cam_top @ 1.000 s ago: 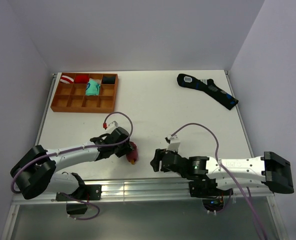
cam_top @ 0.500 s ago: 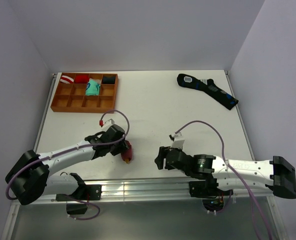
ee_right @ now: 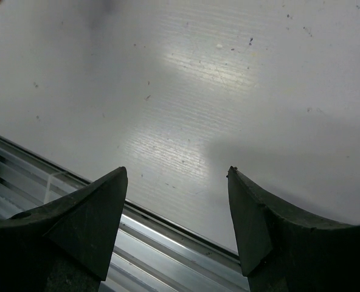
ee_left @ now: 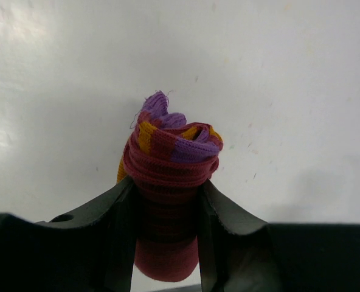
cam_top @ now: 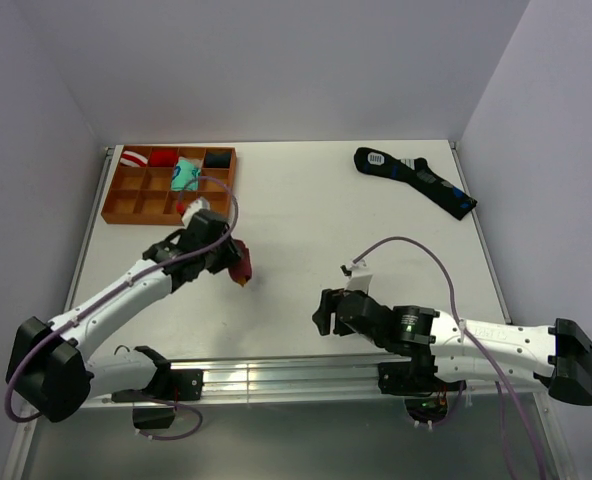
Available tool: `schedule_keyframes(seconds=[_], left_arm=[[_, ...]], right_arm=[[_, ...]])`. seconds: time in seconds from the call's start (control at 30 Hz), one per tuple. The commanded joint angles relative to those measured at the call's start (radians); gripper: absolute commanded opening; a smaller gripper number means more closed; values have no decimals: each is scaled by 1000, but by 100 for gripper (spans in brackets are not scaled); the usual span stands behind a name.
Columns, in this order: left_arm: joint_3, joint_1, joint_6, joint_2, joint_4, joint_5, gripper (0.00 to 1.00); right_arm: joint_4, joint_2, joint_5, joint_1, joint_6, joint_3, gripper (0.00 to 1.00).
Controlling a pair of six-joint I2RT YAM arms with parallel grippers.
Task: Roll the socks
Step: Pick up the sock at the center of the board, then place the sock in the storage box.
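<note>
The socks (ee_left: 168, 158) are a tight maroon roll with orange and purple at its end, clamped between the fingers of my left gripper (ee_left: 166, 198). In the top view that roll (cam_top: 241, 268) hangs off the left gripper (cam_top: 234, 262) over the table, a little below and right of the wooden tray. My right gripper (cam_top: 323, 313) hovers near the table's front edge, right of centre. In the right wrist view the right gripper (ee_right: 177, 173) stands open with only bare table between its fingers.
A wooden tray (cam_top: 136, 210) with compartments sits at the back left, holding small rolled bundles (cam_top: 184, 175) in its top row. A long black sock with blue marks (cam_top: 416, 180) lies at the back right. The metal rail (ee_right: 143, 243) of the front edge runs under the right gripper.
My left arm has carried the rolled socks up and back from the front of the table toward the tray. The right gripper has slid slightly up and right, still open.
</note>
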Motion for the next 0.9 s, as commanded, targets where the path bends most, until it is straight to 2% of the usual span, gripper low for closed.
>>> schedule_keyframes(seconds=[0.0, 0.13, 0.2, 0.47, 0.73, 0.87], left_arm=[[124, 81, 112, -8, -16, 16, 0], [231, 184, 230, 40, -10, 81, 0], [306, 263, 275, 95, -9, 169, 0], [494, 458, 448, 328, 13, 318, 0], [664, 532, 548, 569, 77, 570, 0], [764, 558, 580, 691, 37, 611, 0]], right_arm=[[-19, -20, -5, -24, -51, 59, 74], [-25, -16, -30, -49, -94, 79, 74], [-26, -16, -45, -64, -112, 90, 74], [-40, -5, -103, -133, -216, 139, 75], [-19, 10, -168, -180, -285, 134, 74], [-26, -6, -194, -193, -307, 140, 75]])
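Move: Ahead and to the left of the left hand, which already holds the rolled maroon sock, is the compartment box: its middle is some 28 cm farther out, 25 cm left and about 9 cm lower. In it the teal sock lies about 32 cm ahead and 21 cm left of the hand, and the black rolled sock about 38 cm ahead and 11 cm left. From the right hand the box is roughly 41 cm ahead and 45 cm left. Swinging quickly forward about 21 cm and 8 cm to its left, the left hand carries the gripped roll towards the box's near right side, arching up some 8 cm before sinking about 5 cm again; late on it turns roughly 10 degrees clockwise. Its fingers keep their hold. The empty right hand eases forward and up a few centimetres, fingers open. ##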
